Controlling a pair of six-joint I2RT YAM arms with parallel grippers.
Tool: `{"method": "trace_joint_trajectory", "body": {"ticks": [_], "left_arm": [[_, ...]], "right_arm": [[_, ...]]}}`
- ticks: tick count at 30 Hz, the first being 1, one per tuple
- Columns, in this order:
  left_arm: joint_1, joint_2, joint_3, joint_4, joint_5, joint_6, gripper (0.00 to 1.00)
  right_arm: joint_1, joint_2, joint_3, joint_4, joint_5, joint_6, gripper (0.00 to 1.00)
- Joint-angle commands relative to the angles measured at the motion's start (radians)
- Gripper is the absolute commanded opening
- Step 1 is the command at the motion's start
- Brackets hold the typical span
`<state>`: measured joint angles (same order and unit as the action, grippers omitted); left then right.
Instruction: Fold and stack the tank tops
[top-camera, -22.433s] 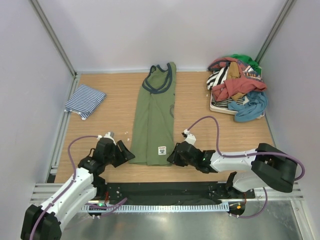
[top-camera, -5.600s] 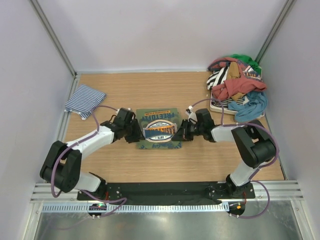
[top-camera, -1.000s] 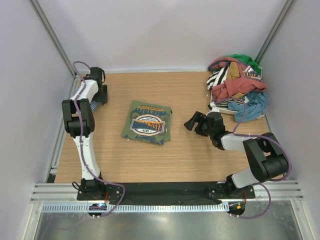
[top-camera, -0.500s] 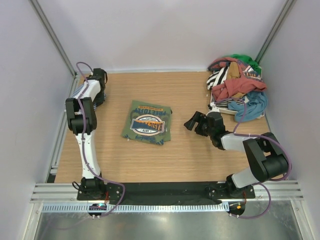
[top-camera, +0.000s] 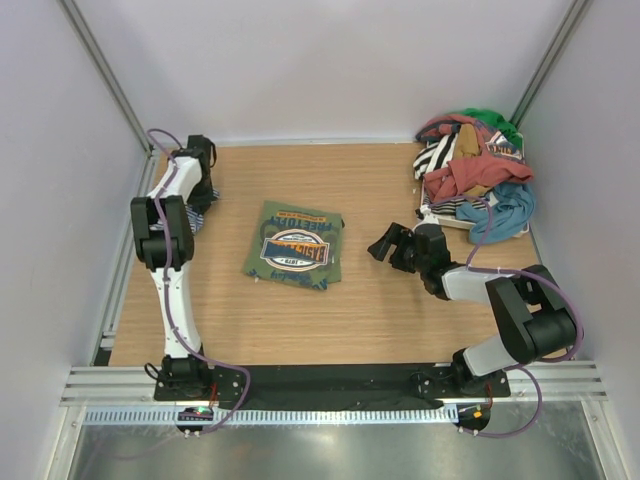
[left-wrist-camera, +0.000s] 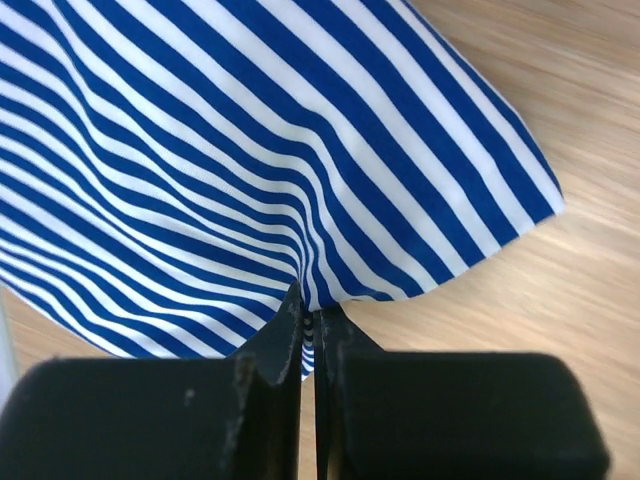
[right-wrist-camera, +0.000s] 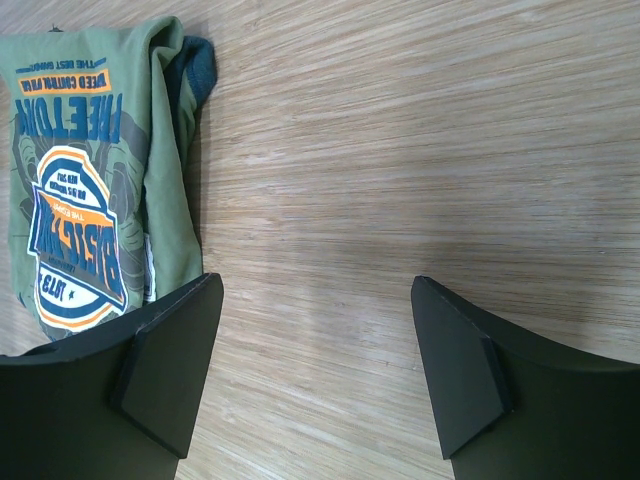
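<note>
The striped tank top (left-wrist-camera: 250, 150), folded, lies at the table's far left; in the top view only a sliver of it (top-camera: 196, 216) shows beside the arm. My left gripper (left-wrist-camera: 310, 322) is shut on its near edge, and a fold of striped cloth is pinched between the fingers (left-wrist-camera: 265, 370). From above, the left gripper (top-camera: 201, 197) sits at the left rail. The olive green tank top (top-camera: 295, 246) lies folded into a square, printed logo up, mid-table. My right gripper (top-camera: 386, 243) rests open just right of it, empty; the olive top (right-wrist-camera: 90, 180) shows beyond its left finger (right-wrist-camera: 170, 370).
A heap of mixed clothes (top-camera: 475, 170) fills a white tray (top-camera: 437, 214) at the back right corner. Metal frame posts and a rail (top-camera: 125, 250) run along the left edge. Bare wood lies between the olive top and the arm bases.
The left gripper has closed on the striped top's edge and moved well away from the table's middle. The right arm has moved and the olive top has been folded into a square.
</note>
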<state>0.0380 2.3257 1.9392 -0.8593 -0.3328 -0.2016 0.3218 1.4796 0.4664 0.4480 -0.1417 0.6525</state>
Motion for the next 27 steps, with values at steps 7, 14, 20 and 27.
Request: {"method": "trace_joint_trajectory", "body": {"ticks": [7, 14, 20, 27], "left_arm": [[-0.116, -0.199, -0.147, -0.127, 0.239, -0.176, 0.0], [-0.138, -0.347, -0.272, -0.116, 0.273, -0.191, 0.0], [-0.138, -0.371, -0.272, -0.142, 0.319, -0.19, 0.0], [-0.141, -0.381, -0.269, -0.158, 0.413, -0.209, 0.0]], "right_arm": [[0.005, -0.001, 0.029, 0.044, -0.004, -0.005, 0.82], [0.011, 0.037, 0.04, 0.081, -0.082, -0.005, 0.8], [0.046, 0.048, 0.061, 0.087, -0.108, -0.025, 0.78], [0.111, 0.01, 0.081, 0.063, -0.082, -0.083, 0.77]]}}
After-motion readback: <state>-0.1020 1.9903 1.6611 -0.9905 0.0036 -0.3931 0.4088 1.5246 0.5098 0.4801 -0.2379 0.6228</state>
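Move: The left fingers already pinch the striped tank top, its middle some 5 cm to their left, 2 cm back and slightly lower. The folded green tank top lies about 28 cm right of this hand and 11 cm back, barely lower. From the open right hand, the green top is roughly 25 cm left, level fore and aft, 3 cm lower; the clothes bin is 28 cm right and 18 cm ahead, a little higher. Left drags the pinched striped top 12 cm right and back towards the green one, rising; right follows 5 cm left. ##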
